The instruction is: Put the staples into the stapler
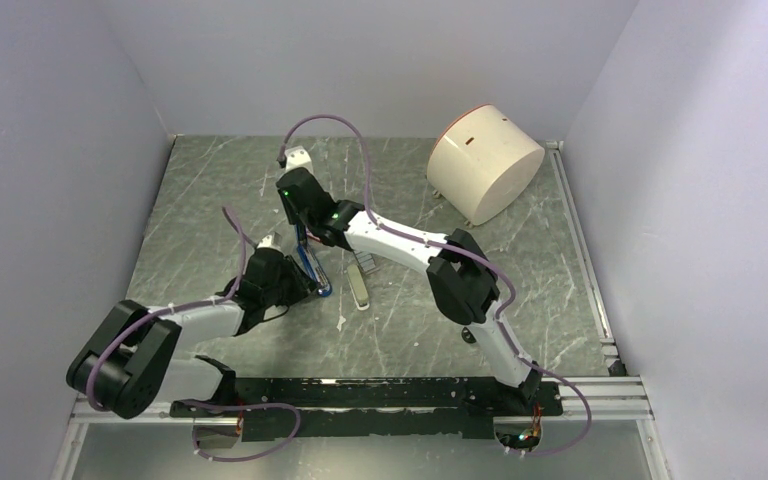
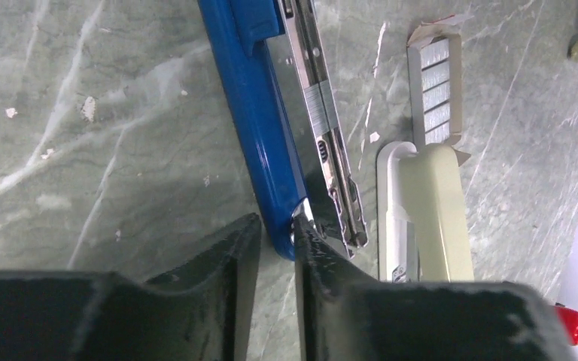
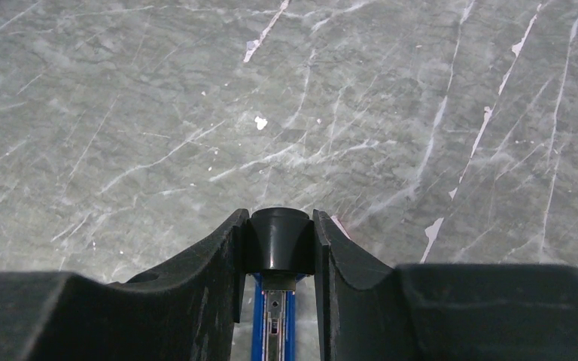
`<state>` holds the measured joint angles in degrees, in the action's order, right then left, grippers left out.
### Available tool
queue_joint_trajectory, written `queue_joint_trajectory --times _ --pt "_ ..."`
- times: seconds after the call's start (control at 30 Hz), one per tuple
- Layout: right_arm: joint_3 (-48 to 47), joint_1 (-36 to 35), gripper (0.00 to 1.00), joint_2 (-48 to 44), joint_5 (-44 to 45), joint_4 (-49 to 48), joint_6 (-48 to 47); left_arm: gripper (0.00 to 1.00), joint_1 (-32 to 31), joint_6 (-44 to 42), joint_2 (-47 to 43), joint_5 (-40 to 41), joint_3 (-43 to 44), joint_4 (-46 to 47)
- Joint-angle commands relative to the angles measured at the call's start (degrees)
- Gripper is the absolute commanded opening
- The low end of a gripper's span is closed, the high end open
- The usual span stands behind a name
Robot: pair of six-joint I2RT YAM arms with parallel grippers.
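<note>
The blue stapler (image 2: 260, 113) lies opened up, its silver channel (image 2: 330, 150) bare, with a short ribbed grey strip (image 2: 320, 113) lying in it. My left gripper (image 2: 277, 229) is closing on the stapler's blue near end. My right gripper (image 3: 278, 226) is shut on the black end (image 3: 278, 241) of the stapler's inner arm, and the blue body (image 3: 260, 323) shows below it. The staples box (image 2: 436, 90) lies open on the table to the right, with grey ribbed staples inside. From above, both grippers (image 1: 295, 283) (image 1: 305, 235) meet at the stapler (image 1: 315, 272).
A beige-olive oblong bar (image 2: 433, 210) lies right beside the stapler, just below the staples box. A small red-capped knob (image 2: 572, 323) sits at the lower right. A large round beige container (image 1: 485, 160) lies on its side at the back right. Grey walls enclose the table.
</note>
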<state>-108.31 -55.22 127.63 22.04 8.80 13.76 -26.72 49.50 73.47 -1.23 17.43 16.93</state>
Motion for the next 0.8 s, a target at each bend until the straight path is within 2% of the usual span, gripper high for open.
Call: queue_joint_trajectory --times 0.0,0.2,0.47,0.77 --pt "-0.76 -0.23 0.24 -1.56 -0.87 4.31 0.58 0.27 0.41 0.10 4.21 -0.57 0.38 -0.50" --pt "1.25 -0.41 0.23 -3.10 -2.23 5.50 1.09 0.13 0.40 0.05 9.92 -1.18 0.32 -0.55" --pt "11.33 -0.65 0.22 -9.01 -4.47 2.78 4.86 0.10 0.49 0.97 11.58 0.62 -2.97 0.16" --pt "18.97 -0.75 0.22 -12.60 -6.73 1.80 7.68 0.11 0.56 1.73 10.12 1.15 -1.86 -2.87"
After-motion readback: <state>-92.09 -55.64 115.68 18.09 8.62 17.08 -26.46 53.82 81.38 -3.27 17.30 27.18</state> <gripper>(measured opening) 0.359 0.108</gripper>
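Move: The near end of the blue stapler's base lies about 1 cm ahead of the left hand, 2 cm to its right and 1 cm below. From the same hand the beige stapler is some 10 cm right and about level, the staple tray 12 cm right and 6 cm ahead. From the right hand, which holds the raised lid's tip, the base's middle is roughly 9 cm back, 5 cm right and 10 cm below; the red-and-white box 2 cm back, 5 cm right, 11 cm below. Keep the right gripper shut on the black lid and swing it back and to the right, about 6 cm in all at nearly constant height, in over the stapler's base. Meanwhile ease the left gripper forward, right and slightly down, a couple of centimetres, closing its fingers at the base's near end, then hold there. ##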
